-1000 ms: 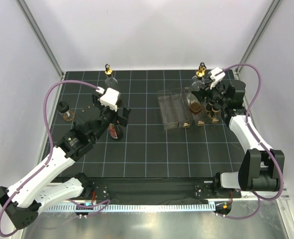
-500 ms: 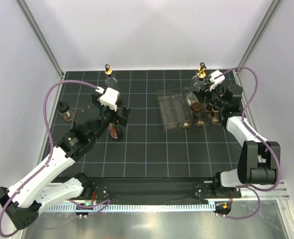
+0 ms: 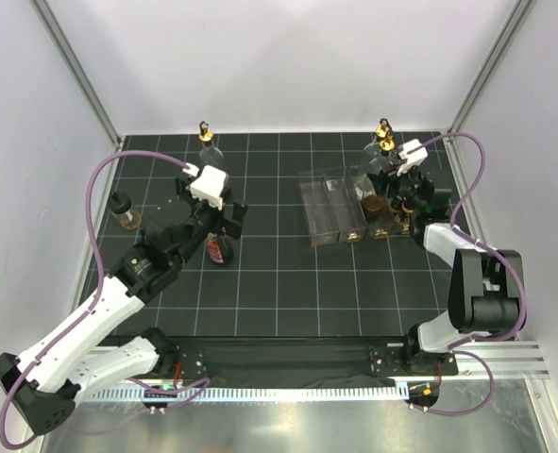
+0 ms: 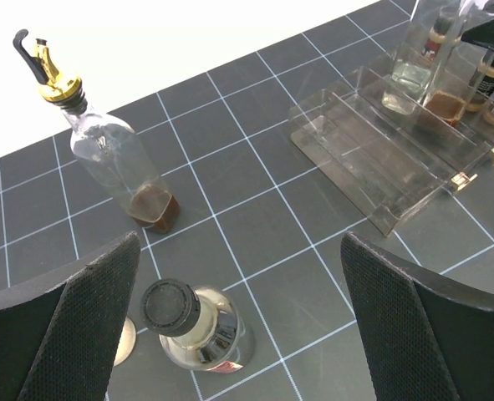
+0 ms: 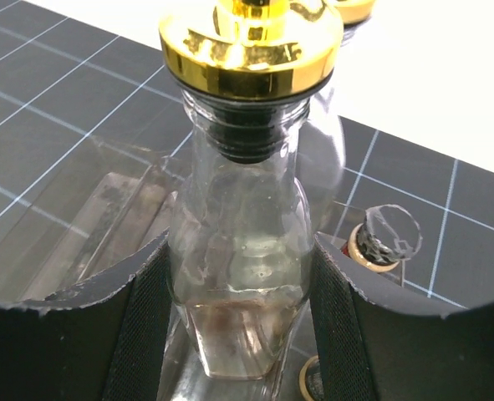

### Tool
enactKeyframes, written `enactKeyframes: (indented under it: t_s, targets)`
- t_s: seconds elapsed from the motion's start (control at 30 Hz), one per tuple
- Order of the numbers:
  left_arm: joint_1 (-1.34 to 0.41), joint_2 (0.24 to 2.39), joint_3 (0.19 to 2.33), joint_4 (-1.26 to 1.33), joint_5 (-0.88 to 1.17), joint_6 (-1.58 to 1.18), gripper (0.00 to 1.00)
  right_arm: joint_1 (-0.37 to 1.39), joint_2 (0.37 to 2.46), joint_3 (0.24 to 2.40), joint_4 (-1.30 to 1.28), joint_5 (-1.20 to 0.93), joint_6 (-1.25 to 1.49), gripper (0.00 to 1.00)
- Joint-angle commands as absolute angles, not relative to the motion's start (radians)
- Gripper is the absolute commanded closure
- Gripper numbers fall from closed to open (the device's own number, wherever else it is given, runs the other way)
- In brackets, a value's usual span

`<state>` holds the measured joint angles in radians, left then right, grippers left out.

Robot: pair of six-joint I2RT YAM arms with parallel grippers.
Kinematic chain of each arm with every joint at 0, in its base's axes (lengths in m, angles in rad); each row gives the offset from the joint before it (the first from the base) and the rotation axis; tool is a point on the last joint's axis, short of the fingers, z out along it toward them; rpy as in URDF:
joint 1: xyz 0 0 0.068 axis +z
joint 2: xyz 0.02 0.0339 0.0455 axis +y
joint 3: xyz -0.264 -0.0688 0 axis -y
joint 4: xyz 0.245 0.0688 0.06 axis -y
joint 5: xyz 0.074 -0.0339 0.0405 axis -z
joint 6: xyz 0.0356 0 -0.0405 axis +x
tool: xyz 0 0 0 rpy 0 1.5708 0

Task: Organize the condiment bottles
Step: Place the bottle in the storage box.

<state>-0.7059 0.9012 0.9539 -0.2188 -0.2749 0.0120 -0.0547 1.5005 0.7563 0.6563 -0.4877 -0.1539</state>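
Note:
My left gripper (image 4: pixel 247 334) hangs open above a bottle of dark red sauce (image 4: pixel 188 326), which stands upright between the fingers, nearer the left one. In the top view this gripper (image 3: pixel 217 225) sits just behind the sauce bottle (image 3: pixel 219 248). A tall clear bottle with a gold pourer (image 4: pixel 113 159) stands farther back (image 3: pixel 206 143). My right gripper (image 5: pixel 242 326) is shut on another clear gold-topped bottle (image 5: pixel 242 251), whose base is down among the walls of the clear rack (image 5: pixel 88 225). From above, that gripper (image 3: pixel 397 184) is at the rack's (image 3: pixel 330 212) right end.
Small dark-capped bottles (image 5: pixel 389 234) stand in the rack beside the held bottle (image 3: pixel 406 215). A second gold top (image 3: pixel 382 126) shows just behind it. One small bottle (image 3: pixel 124 213) stands alone near the mat's left edge. The rack's left compartments hold nothing.
The right arm's elbow has folded in toward the rack and its wrist has dropped slightly with the bottle in its grip. The left arm has stayed still.

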Motion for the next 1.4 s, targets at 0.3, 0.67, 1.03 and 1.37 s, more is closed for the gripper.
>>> enactKeyframes:
  t_s: [0.3, 0.67, 1.03, 1.37]
  targets:
    - [-0.678, 0.917, 0.951, -0.158, -0.245, 0.011, 0.00, -0.041, 1.548, 0.742, 1.009, -0.396, -0.121, 0.96]
    - [-0.670, 0.919, 0.948, -0.156, -0.230, 0.005, 0.01, -0.032, 1.549, 0.692, 1.014, -0.388, -0.159, 0.82]
    - [-0.664, 0.913, 0.946, -0.153, -0.210, 0.003, 0.00, -0.032, 1.474, 0.669, 0.920, -0.391, -0.216, 0.14]
    - [-0.631, 0.920, 0.980, -0.163, -0.193, -0.077, 0.00, -0.032, 1.290, 0.658, 0.643, -0.451, -0.339, 0.00]
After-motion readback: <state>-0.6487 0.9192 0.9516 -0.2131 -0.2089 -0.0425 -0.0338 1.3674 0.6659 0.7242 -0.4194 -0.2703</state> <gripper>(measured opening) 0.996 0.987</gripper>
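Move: The slot for the bottle, third from the left in the storage box, is right under the right hand, its floor some 12 cm below the grip and its middle about 1 cm ahead. A clear bottle stands in its back end, about 8 cm ahead and 1 cm left. In the slot beside it, the far jar is roughly 7 cm ahead and 6 cm right, the near jar 2 cm back and 7 cm right. From the left hand the slot lies about 16 cm ahead, 36 cm right. The bottle, still held by its body between the right fingers, is eased about 1 cm forward and 1 cm down into the third slot, and kept there briefly. Then the fingers spread almost fully and let go of the glass, and the hand backs off up and towards the base, about 4 cm up and 2 cm back, the fingertips tipping slightly upward. ##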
